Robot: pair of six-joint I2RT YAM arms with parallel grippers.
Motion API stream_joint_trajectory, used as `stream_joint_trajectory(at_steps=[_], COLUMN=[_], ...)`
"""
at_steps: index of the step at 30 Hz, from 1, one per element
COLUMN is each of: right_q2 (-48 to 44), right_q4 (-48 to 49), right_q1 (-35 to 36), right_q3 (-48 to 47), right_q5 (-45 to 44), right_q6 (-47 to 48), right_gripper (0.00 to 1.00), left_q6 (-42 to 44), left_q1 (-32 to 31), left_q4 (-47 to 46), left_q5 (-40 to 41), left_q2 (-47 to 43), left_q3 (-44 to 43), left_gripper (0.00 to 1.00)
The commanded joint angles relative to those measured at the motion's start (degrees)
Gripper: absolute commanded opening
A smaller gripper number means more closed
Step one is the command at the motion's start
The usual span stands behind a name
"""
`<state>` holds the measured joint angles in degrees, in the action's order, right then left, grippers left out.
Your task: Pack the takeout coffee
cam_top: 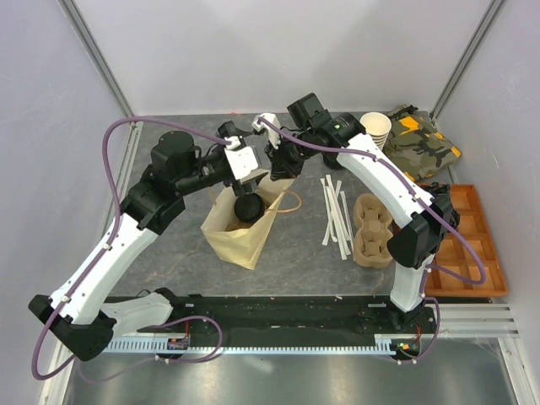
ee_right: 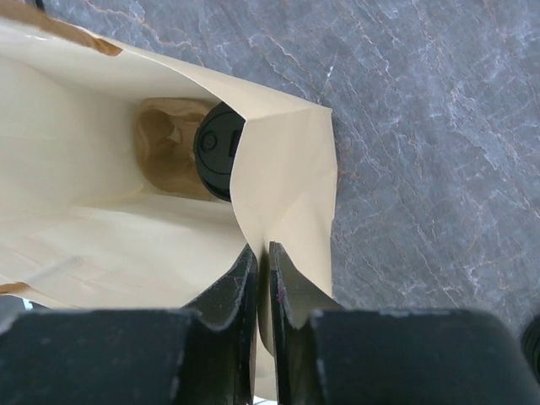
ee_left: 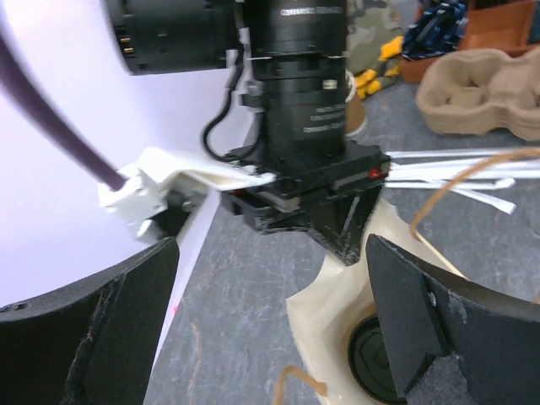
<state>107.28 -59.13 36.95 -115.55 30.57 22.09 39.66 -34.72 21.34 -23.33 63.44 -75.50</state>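
The takeout coffee [cam_top: 247, 207], a cup under a round black lid, stands inside a tan paper bag [cam_top: 232, 232] on the grey table. Its lid [ee_right: 215, 152] shows deep in the bag in the right wrist view. It also peeks past a finger in the left wrist view [ee_left: 371, 359]. My right gripper [cam_top: 278, 173] reaches down at the bag's far rim. Its two fingers [ee_right: 263, 253] stand nearly together with the bag's paper edge [ee_right: 287, 169] pinched between them. My left gripper [cam_top: 253, 173] hovers wide open [ee_left: 270, 321] just above the bag's mouth [ee_left: 337, 295], holding nothing.
White wrapped straws [cam_top: 337, 215] lie right of the bag, beside a moulded pulp cup carrier [cam_top: 375, 228]. A stack of paper cups [cam_top: 375, 131] and a camouflage pouch [cam_top: 422, 143] sit at the back right. An orange compartment tray [cam_top: 468, 245] lies at the right edge.
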Motion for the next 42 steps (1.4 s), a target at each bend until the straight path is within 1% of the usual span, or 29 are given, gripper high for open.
stream_joint_trajectory(at_steps=[1,3,6,8,12,13,19,21,23,24,27,31,36,38,42], right_q2=[-0.06,-0.06,0.03,0.03,0.56,0.64,0.65,0.73,0.82,0.65,0.56,-0.06,-2.60,-3.39,-4.89], right_q4=[-0.46,0.25,1.04,1.82,2.88,3.06,4.99,5.61,6.22,6.57,8.33,10.88,17.02,19.14,19.93], right_q1=[0.32,0.40,0.40,0.40,0.40,0.40,0.40,0.32,0.40,0.40,0.40,0.32,-0.56,-1.44,-3.46], right_q3=[-2.31,-2.40,-2.67,-2.84,-3.37,-3.54,-3.89,-3.90,-4.42,-4.60,-5.74,-8.02,-8.47,-8.99,-9.61], right_q5=[-0.51,-0.68,-0.77,-0.77,-1.39,-1.47,-1.91,-2.26,-2.62,-2.97,-3.15,-3.76,-5.08,-5.60,-7.27], right_q6=[-0.99,-1.26,-1.52,-1.61,-2.13,-2.22,-3.98,-4.33,-4.77,-5.12,-7.05,-10.57,-16.10,-17.86,-20.76], right_gripper=[0.20,0.23,0.30,0.37,0.45,0.50,0.59,0.61,0.66,0.70,0.75,0.82,0.87,0.88,0.89], left_q6=[-6.87,-8.10,-8.63,-9.07,-12.05,-12.58,-16.01,-17.24,-17.77,-18.04,-19.70,-23.92,-29.54,-33.30,-39.12], left_q1=[0.79,1.49,2.55,2.99,4.04,4.57,6.15,6.42,6.86,7.03,8.09,11.33,15.03,17.66,23.37], left_q4=[-4.38,-3.50,-2.80,-2.45,-0.43,-0.08,1.50,1.68,1.77,1.68,2.56,5.81,8.88,10.29,13.02], left_q5=[4.87,6.10,6.19,6.89,8.48,8.83,10.32,11.02,11.64,11.90,12.96,12.17,10.24,8.75,5.32], left_q2=[1.07,1.42,1.51,1.77,3.44,3.71,4.41,4.59,4.94,5.03,6.17,8.36,10.91,11.96,14.51], left_q3=[-5.00,-5.35,-5.53,-5.88,-8.07,-8.51,-9.92,-10.36,-10.71,-10.89,-12.47,-16.16,-19.85,-21.86,-24.07], left_gripper=[1.00,1.00,1.00,1.00,1.00,1.00,1.00,1.00,1.00,1.00,1.00,1.00,1.00,1.00,1.00])
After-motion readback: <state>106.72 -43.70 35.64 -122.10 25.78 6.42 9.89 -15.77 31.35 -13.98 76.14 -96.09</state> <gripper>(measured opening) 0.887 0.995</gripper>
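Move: The right fingers still hold the bag's far rim near its right side; the bag's middle lies about 9 cm left, 6 back and 13 below that hand. Its right handle loops some 4 cm right and 8 back. The packed cup stands roughly 7 cm left, 6 back and 14 lower; straws lie about 22 cm right, 3 back. From the empty left hand, the bag's middle is about 4 cm back, 3 left and 26 down, the cup nearly beneath. Opening wide while it hardly shifts, the right gripper lets go of the bag's rim, then backs off mostly upward, about 9 cm, and forward, accelerating, its fingers tipping up towards level. Meanwhile the left hand, already clear and wide open, swings away from the bag forward and to its left, some 10 cm each way, turning about 30 degrees counter-clockwise. ##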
